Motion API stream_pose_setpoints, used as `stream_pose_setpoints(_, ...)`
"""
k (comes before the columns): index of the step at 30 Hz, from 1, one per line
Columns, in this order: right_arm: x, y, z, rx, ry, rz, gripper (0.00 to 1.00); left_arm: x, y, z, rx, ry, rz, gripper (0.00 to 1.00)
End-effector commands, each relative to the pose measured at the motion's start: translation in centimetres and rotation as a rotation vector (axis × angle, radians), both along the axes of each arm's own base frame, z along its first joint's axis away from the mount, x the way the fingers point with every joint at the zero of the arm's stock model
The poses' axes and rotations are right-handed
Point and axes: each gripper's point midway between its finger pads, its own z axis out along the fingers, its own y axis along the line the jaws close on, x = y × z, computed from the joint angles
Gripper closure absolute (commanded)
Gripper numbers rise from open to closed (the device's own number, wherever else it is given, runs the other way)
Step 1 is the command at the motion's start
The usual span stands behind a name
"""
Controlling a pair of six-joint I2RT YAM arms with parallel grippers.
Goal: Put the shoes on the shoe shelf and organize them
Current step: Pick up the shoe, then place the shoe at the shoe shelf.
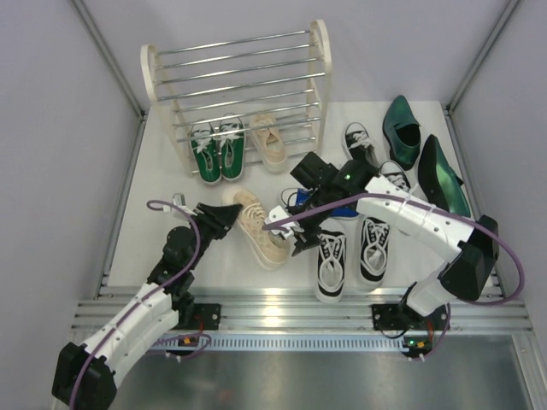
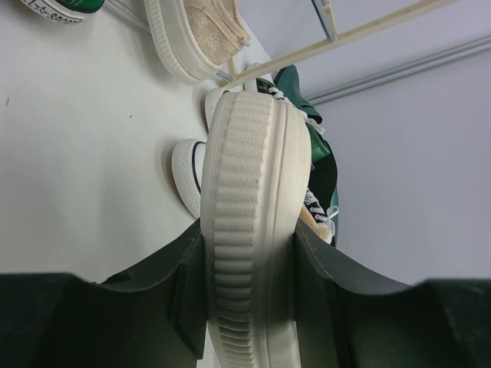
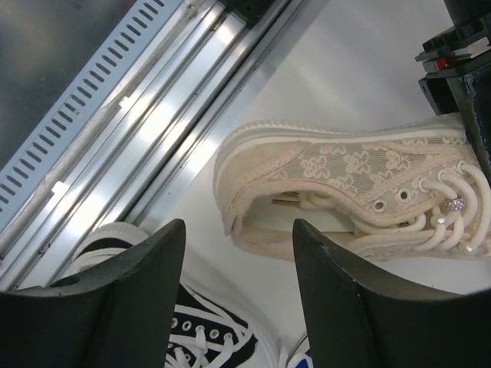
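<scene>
My left gripper (image 1: 224, 218) is shut on the toe end of a beige lace sneaker (image 1: 261, 229). The sneaker's ribbed cream sole (image 2: 257, 192) is clamped between the fingers (image 2: 180, 299), and it is held up in the air above the white table. My right gripper (image 3: 239, 245) hangs open just above the sneaker's heel opening (image 3: 307, 207), with nothing between its fingers. The shoe shelf (image 1: 235, 77) stands at the back. On its lowest tier are a green sneaker pair (image 1: 218, 152) and the other beige sneaker (image 1: 269, 141).
Two black-and-white sneakers (image 1: 332, 260) (image 1: 373, 248) lie near the front. Two more (image 1: 363, 141) (image 1: 395, 175) lie farther back. A blue shoe (image 1: 308, 201) peeks out under the right arm. Dark green dress shoes (image 1: 402, 128) (image 1: 443, 175) lie at the right. A metal rail (image 3: 153, 130) borders the near edge.
</scene>
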Motion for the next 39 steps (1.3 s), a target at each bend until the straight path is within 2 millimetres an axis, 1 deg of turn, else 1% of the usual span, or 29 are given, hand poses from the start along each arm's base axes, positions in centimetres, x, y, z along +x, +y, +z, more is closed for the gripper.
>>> stream_pose_setpoints(1, 0.4, 1.8, -0.2, 0.022, -0.036, -0.008, 0.42, 0.0, -0.2, 6.6, -0.149, -0.164, -0.011, 1.0)
stream_pose_setpoints(3, 0.3, 2.2, -0.7, 0.02, -0.037, -0.012, 0.44, -0.1, -0.2, 6.9, -0.163, -0.173, -0.009, 1.0)
stream_pose_setpoints(4, 0.5, 2.2, -1.2, 0.004, -0.044, -0.021, 0.44, 0.0, -0.1, 7.0, -0.171, -0.173, -0.005, 1.0)
stream_pose_setpoints(7, 0.0, 2.4, -2.7, -0.037, -0.051, -0.016, 0.46, 0.0, 0.0, 7.5, -0.195, -0.185, 0.001, 1.0)
stream_pose_setpoints(11, -0.9, 2.5, -3.7, -0.07, -0.048, 0.017, 0.55, 0.1, 0.3, 7.2, -0.215, -0.18, 0.017, 1.0)
stream_pose_setpoints(13, -1.1, 2.7, -4.0, -0.078, -0.051, 0.026, 0.63, 0.1, 0.4, 7.1, -0.228, -0.175, 0.022, 1.0)
stream_pose_setpoints(14, -1.1, 2.8, -3.8, -0.076, -0.057, 0.027, 0.77, 0.1, 0.4, 7.0, -0.229, -0.175, 0.023, 1.0)
stream_pose_setpoints(16, -1.0, 2.9, -3.5, -0.073, -0.07, 0.027, 0.91, 0.1, 0.5, 6.9, -0.227, -0.175, 0.03, 1.0)
stream_pose_setpoints(17, -0.7, 3.0, -2.9, -0.068, -0.084, 0.022, 0.99, 0.1, 0.5, 6.6, -0.221, -0.166, 0.03, 1.0)
stream_pose_setpoints(18, -0.2, 2.8, -2.6, -0.073, -0.117, 0.01, 1.0, 0.2, 0.7, 6.7, -0.21, -0.17, 0.039, 1.0)
stream_pose_setpoints(19, 0.1, 2.5, -2.2, -0.069, -0.143, 0.018, 1.0, 0.3, 0.8, 6.4, -0.194, -0.158, 0.048, 0.97)
stream_pose_setpoints(20, 0.3, 2.1, -1.8, -0.076, -0.156, 0.016, 1.0, 0.4, 0.9, 5.6, -0.166, -0.128, 0.058, 0.92)
stream_pose_setpoints(21, 0.4, 1.5, -1.3, -0.075, -0.166, 0.018, 1.0, 0.4, 1.1, 5.7, -0.13, -0.13, 0.067, 0.73)
stream_pose_setpoints(22, 1.2, 0.9, -1.0, -0.073, -0.183, 0.017, 1.0, 0.4, 1.6, 5.9, -0.109, -0.13, 0.09, 0.61)
stream_pose_setpoints(23, 1.2, -0.1, -0.7, -0.092, -0.177, 0.017, 1.0, 0.5, 2.0, 4.2, -0.035, -0.075, 0.106, 0.49)
stream_pose_setpoints(24, 1.5, -0.7, -0.3, -0.085, -0.2, 0.023, 1.0, 0.4, 2.6, 5.6, -0.018, -0.099, 0.135, 0.33)
stream_pose_setpoints(25, 2.3, -1.5, 0.0, -0.091, -0.209, 0.004, 1.0, 0.4, 3.1, 5.8, 0.017, -0.1, 0.153, 0.27)
stream_pose_setpoints(26, 2.4, -2.5, 0.2, -0.102, -0.214, -0.003, 1.0, 0.2, 3.6, 4.4, 0.102, -0.058, 0.163, 0.24)
stream_pose_setpoints(27, 3.2, -3.3, 0.3, -0.109, -0.24, -0.009, 1.0, 0.0, 4.4, 6.1, 0.117, -0.091, 0.194, 0.2)
stream_pose_setpoints(28, 3.5, -3.8, 0.4, -0.115, -0.247, -0.016, 1.0, -0.2, 4.8, 6.4, 0.144, -0.098, 0.207, 0.18)
stream_pose_setpoints(30, 4.0, -5.0, 0.6, -0.129, -0.264, -0.023, 1.0, -0.8, 5.9, 5.7, 0.241, -0.068, 0.23, 0.15)
stream_pose_setpoints(31, 4.7, -5.6, 0.8, -0.131, -0.268, -0.047, 1.0, -1.0, 6.4, 6.7, 0.255, -0.085, 0.247, 0.15)
stream_pose_setpoints(32, 5.1, -6.0, 0.7, -0.139, -0.27, -0.057, 1.0, -1.3, 6.8, 7.1, 0.284, -0.099, 0.255, 0.15)
stream_pose_setpoints(33, 5.8, -6.8, 0.6, -0.157, -0.279, -0.07, 1.0, -1.6, 7.2, 6.6, 0.313, -0.077, 0.257, 0.14)
stream_pose_setpoints(34, 6.2, -7.2, 0.5, -0.166, -0.286, -0.075, 1.0, -1.8, 7.4, 7.2, 0.32, -0.088, 0.264, 0.14)
stream_pose_setpoints(35, 6.6, -7.5, 0.4, -0.175, -0.288, -0.082, 1.0, -2.0, 7.6, 7.1, 0.344, -0.088, 0.264, 0.14)
stream_pose_setpoints(36, 7.5, -8.2, 0.2, -0.189, -0.301, -0.097, 1.0, -2.2, 7.8, 7.4, 0.348, -0.093, 0.266, 0.14)
stream_pose_setpoints(39, 9.1, -9.4, -0.5, -0.235, -0.295, -0.112, 1.0, -2.9, 7.9, 7.0, 0.373, -0.086, 0.248, 0.14)
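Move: The cream shoe is already held at its toe by the left fingers, its middle about 6 cm to that hand's right, 6 cm back and 2 cm lower. From the open right hand its heel is roughly 2 cm left and 5 cm below, its middle 5 cm ahead, 8 cm left and 4 cm below. Some 17 cm below the right hand, the left black shoe lies about 3 cm ahead and 11 cm right, the front blue shoe 19 cm ahead and 8 cm right. Pinching the cream shoe's heel, the right hand takes it over: it sinks about 4.5 cm and slightly left, shuts its fingers, then carries the shoe some 11 cm right and 7 cm forward, turning about 15 degrees. The left hand, nearly still until the heel is gripped, then opens, frees the toe and draws up and left, away from the shoe. ##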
